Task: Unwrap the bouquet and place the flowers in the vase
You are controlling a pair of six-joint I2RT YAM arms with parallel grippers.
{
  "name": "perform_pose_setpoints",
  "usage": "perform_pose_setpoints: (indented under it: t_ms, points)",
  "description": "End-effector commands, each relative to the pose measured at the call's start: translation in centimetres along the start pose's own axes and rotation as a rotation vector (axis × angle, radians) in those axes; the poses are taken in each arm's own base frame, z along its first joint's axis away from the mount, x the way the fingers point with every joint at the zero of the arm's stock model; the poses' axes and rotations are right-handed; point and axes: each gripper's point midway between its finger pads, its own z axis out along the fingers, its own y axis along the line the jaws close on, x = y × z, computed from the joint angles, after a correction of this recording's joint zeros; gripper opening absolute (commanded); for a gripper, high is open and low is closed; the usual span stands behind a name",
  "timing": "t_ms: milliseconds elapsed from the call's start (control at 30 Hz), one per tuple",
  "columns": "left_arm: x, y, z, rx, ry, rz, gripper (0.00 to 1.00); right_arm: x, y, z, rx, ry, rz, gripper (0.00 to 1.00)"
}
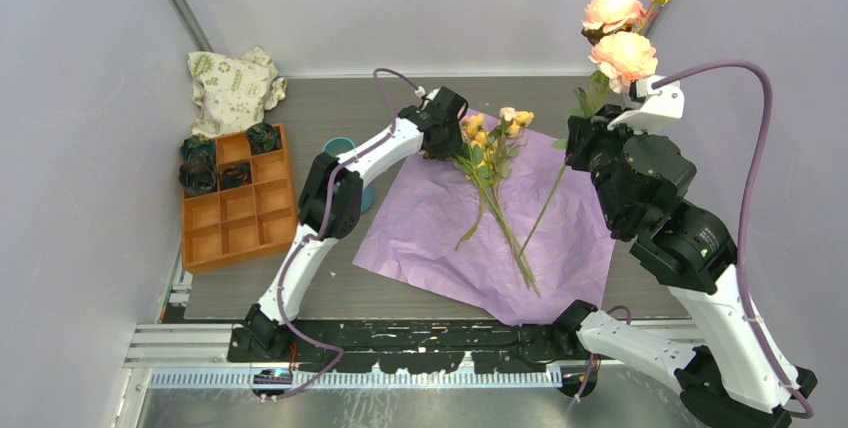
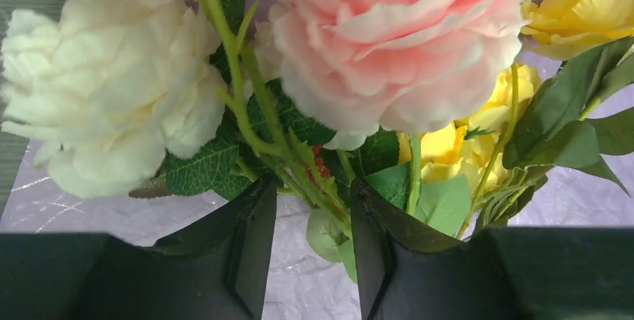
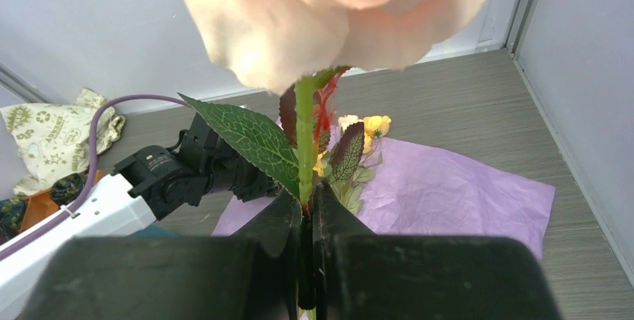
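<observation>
The bouquet lies unwrapped: its lilac paper sheet (image 1: 570, 218) is spread flat on the table, with several green-stemmed flowers (image 1: 490, 173) lying on it. My left gripper (image 1: 450, 143) is down at their heads. In the left wrist view the left gripper (image 2: 312, 211) is open, its jaws on either side of the green stems (image 2: 299, 167) below cream (image 2: 105, 96) and pink (image 2: 396, 36) blooms. My right gripper (image 1: 578, 136) is raised at the right and shut on a long rose stem (image 3: 304, 133), its peach-pink blooms (image 1: 620, 48) high up. The teal vase (image 1: 340, 146) stands mostly hidden behind the left arm.
An orange tray (image 1: 225, 233) with square compartments and small dark bundles sits at the left. A cream cloth bag (image 1: 232, 88) with green print lies behind it in the back corner. Walls close in on the left, back and right.
</observation>
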Motion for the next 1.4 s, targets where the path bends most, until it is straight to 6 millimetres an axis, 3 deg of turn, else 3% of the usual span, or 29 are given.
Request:
perform_pose_setpoints:
  t_ms: [0, 200, 433, 667, 800, 933, 1100, 1367]
  points:
    - [-2.3, -1.0, -1.0, 0.039, -0.051, -0.028, 0.39, -1.4, 0.1, 0.1, 0.005, -0.058, 0.038, 0.01]
    - [-3.4, -3.1, -1.8, 0.13, -0.06, -0.03, 0.19, -1.5, 0.0, -0.1, -0.003, -0.063, 0.049, 0.01]
    - [-5.6, -5.9, -6.9, 0.231, -0.131, -0.013, 0.07, -1.7, 0.1, -0.8, -0.032, -0.074, 0.082, 0.01]
    - [-8.4, -11.3, -17.7, 0.487, -0.316, 0.073, 0.05, -2.1, 0.1, -1.6, -0.067, -0.084, 0.118, 0.01]
    - [-9.5, -13.5, -24.5, 0.635, -0.419, 0.126, 0.04, -2.3, 0.0, -2.2, -0.081, -0.088, 0.138, 0.01]
    - [-9.9, -14.3, -32.0, 0.768, -0.545, 0.171, 0.05, -2.4, 0.1, -2.5, -0.096, -0.089, 0.157, 0.01]
    - [-10.8, -12.5, -41.1, 0.845, -0.768, 0.255, 0.06, -2.3, 0.4, -2.8, -0.123, -0.088, 0.176, 0.01]
    - [-13.6, -3.9, -55.4, 0.707, -1.271, 0.332, 0.07, -2.0, 1.5, -2.7, -0.178, -0.087, 0.212, 0.01]
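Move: The stem of the pink roses already runs between the open left fingertips, about 1 cm ahead of the left hand and 2 cm below it. The white roses lie some 4 cm ahead and 4 cm left of that hand, the yellow roses about 3 cm ahead and 7 cm right. The vase stands roughly 12 cm back and 21 cm left of it. From the right hand, the pink roses' stem is about 23 cm ahead, 18 cm left and 40 cm below. Shut the left fingers on the pink roses' stem almost where they are, then lift fast, about 43 cm up, drawing back some 17 cm and swinging left near the end, while the wrist tips the fingers up from steeply down by some 60 degrees. With the right hand, keep hold of the peach roses, easing it slightly back with a small roll. ##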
